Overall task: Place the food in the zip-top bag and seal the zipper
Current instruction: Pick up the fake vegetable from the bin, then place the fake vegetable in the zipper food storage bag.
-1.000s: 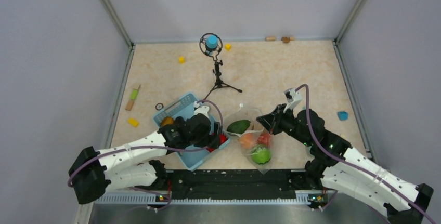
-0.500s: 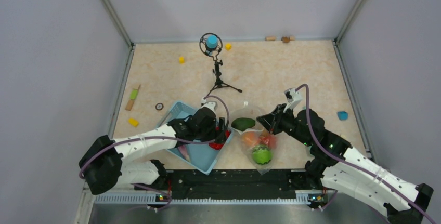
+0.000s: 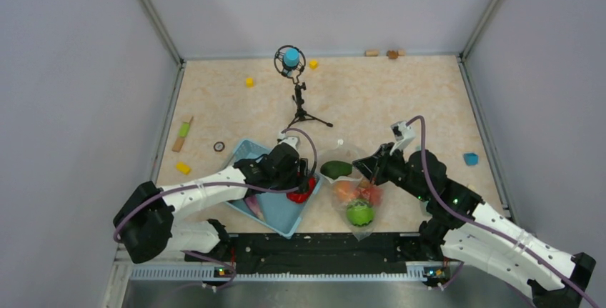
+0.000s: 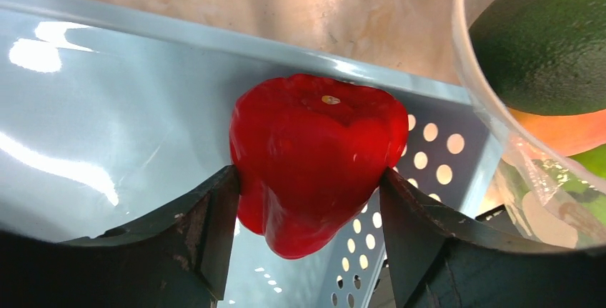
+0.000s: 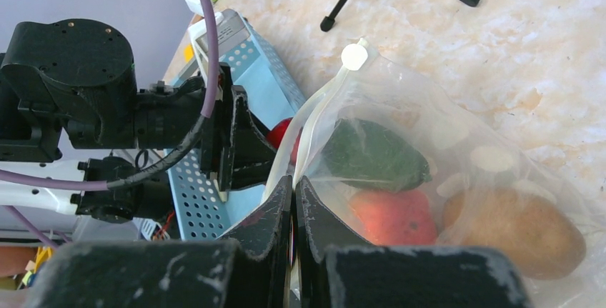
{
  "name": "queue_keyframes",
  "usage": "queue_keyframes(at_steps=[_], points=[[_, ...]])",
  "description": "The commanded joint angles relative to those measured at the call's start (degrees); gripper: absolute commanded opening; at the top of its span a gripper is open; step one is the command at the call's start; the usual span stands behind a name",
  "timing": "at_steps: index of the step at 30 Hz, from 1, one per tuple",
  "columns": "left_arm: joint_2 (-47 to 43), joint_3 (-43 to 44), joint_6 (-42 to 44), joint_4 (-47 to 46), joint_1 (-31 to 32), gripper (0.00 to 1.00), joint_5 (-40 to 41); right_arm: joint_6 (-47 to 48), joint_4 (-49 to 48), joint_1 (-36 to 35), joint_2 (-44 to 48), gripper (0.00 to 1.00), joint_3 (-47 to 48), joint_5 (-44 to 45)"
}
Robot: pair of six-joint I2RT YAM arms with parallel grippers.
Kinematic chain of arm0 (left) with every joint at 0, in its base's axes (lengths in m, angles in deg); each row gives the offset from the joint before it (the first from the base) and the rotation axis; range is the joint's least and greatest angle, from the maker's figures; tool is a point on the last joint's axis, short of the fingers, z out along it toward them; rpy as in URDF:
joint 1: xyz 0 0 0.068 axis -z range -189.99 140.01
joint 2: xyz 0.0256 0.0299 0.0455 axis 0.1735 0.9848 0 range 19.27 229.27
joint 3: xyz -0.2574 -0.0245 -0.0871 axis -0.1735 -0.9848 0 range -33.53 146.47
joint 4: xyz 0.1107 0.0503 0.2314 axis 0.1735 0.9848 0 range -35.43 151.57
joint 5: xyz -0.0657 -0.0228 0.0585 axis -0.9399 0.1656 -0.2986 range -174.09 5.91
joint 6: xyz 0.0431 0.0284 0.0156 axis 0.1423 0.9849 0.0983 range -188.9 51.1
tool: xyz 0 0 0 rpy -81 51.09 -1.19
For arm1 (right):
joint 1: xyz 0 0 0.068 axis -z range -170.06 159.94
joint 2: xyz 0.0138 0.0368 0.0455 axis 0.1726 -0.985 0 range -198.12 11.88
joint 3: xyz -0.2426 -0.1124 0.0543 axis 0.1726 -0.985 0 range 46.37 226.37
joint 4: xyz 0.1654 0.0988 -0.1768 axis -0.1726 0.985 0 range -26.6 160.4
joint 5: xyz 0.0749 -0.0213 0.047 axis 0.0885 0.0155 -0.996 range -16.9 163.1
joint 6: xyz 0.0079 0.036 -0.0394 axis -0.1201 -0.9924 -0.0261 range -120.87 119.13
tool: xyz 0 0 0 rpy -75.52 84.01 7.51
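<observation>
A red pepper [image 4: 314,158] lies in the right corner of the light blue basket [image 4: 107,108], beside the bag. My left gripper [image 4: 307,179] is shut on it, with a finger pressed against each side. The clear dotted zip-top bag [image 3: 355,179] lies to the right and holds a dark green piece [image 3: 336,169], an orange piece [image 3: 344,190] and a bright green fruit [image 3: 359,213]. A brown piece [image 5: 511,233] shows through it in the right wrist view. My right gripper [image 5: 294,183] is shut on the pale zipper [image 5: 314,129] strip at the bag's mouth.
A microphone on a tripod [image 3: 300,108] stands behind the basket. Yellow cubes [image 3: 184,168] and a green-and-orange stick [image 3: 183,134] lie at the left. A small blue piece [image 3: 470,159] sits at the right. A pink item [image 3: 255,210] lies in the basket.
My left gripper moved right across the basket to the red pepper and its jaws narrowed onto it. The basket turned and slid a little. The right gripper kept its hold.
</observation>
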Motion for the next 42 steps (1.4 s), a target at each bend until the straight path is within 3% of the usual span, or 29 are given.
queue_keyframes(at_steps=[1, 2, 3, 9, 17, 22, 26, 32, 42], points=[[-3.23, 1.34, 0.65, 4.87, -0.54, 0.14, 4.71, 0.60, -0.97, 0.45, 1.26, 0.02, 1.81, -0.34], [-4.60, 1.36, 0.45, 5.17, -0.52, 0.12, 5.15, 0.69, -0.60, 0.43, 1.45, 0.02, 2.03, -0.11], [-5.95, 1.51, 0.18, 5.58, -0.54, 0.03, 5.69, 0.84, -0.26, 0.43, 1.83, 0.02, 2.30, 0.06], [-16.36, 1.89, 0.19, 4.88, -0.54, 0.00, 7.00, 2.58, 0.32, 0.41, 3.59, 0.00, 2.95, -0.02], [-26.19, 0.61, 2.91, -9.61, -0.47, 0.00, 0.65, 3.20, -0.01, 0.45, 5.19, 0.00, 2.78, -1.84], [-21.30, 3.64, 7.84, -15.50, -0.46, 0.06, -9.59, 3.59, -0.87, 0.41, 5.05, 0.00, 2.75, -4.22], [-14.12, 8.78, 12.00, -10.76, -0.21, 0.00, -12.60, 4.53, -1.68, 0.43, 5.04, 0.00, 2.82, -7.27], [-8.35, 8.71, 15.31, -16.86, 0.35, 0.00, -19.34, 4.81, -3.10, 0.42, 4.79, 0.00, 2.60, -10.10], [-7.01, 10.56, 18.44, -16.97, 0.96, 0.00, -15.70, 4.73, -3.98, 0.40, 3.75, 0.00, 2.60, -12.36]])
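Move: The left fingers already grip the red pepper in the blue bin; the bag's open mouth lies about 10 cm to the right, 2 cm ahead and 10 cm higher. At about the pepper's height, inside the bag, the avocado lies some 10 cm right and 4 cm ahead, the peach about 12 cm right and level. From the right hand, pinching the rim, the mouth's middle is about 6 cm left, level fore-and-aft and 5 cm lower; the pepper is roughly 16 cm left, level, 16 cm lower. Upward first, by about 15 cm, the left hand lifts the gripped pepper out of the bin. It then carries it right and eases down a few centimetres to the bag's mouth, its fingers swinging up some 35 degrees to point more to the right. The right hand keeps its pinch on the rim, drawing back about 3 cm while rising a little and turning slightly counter-clockwise. ##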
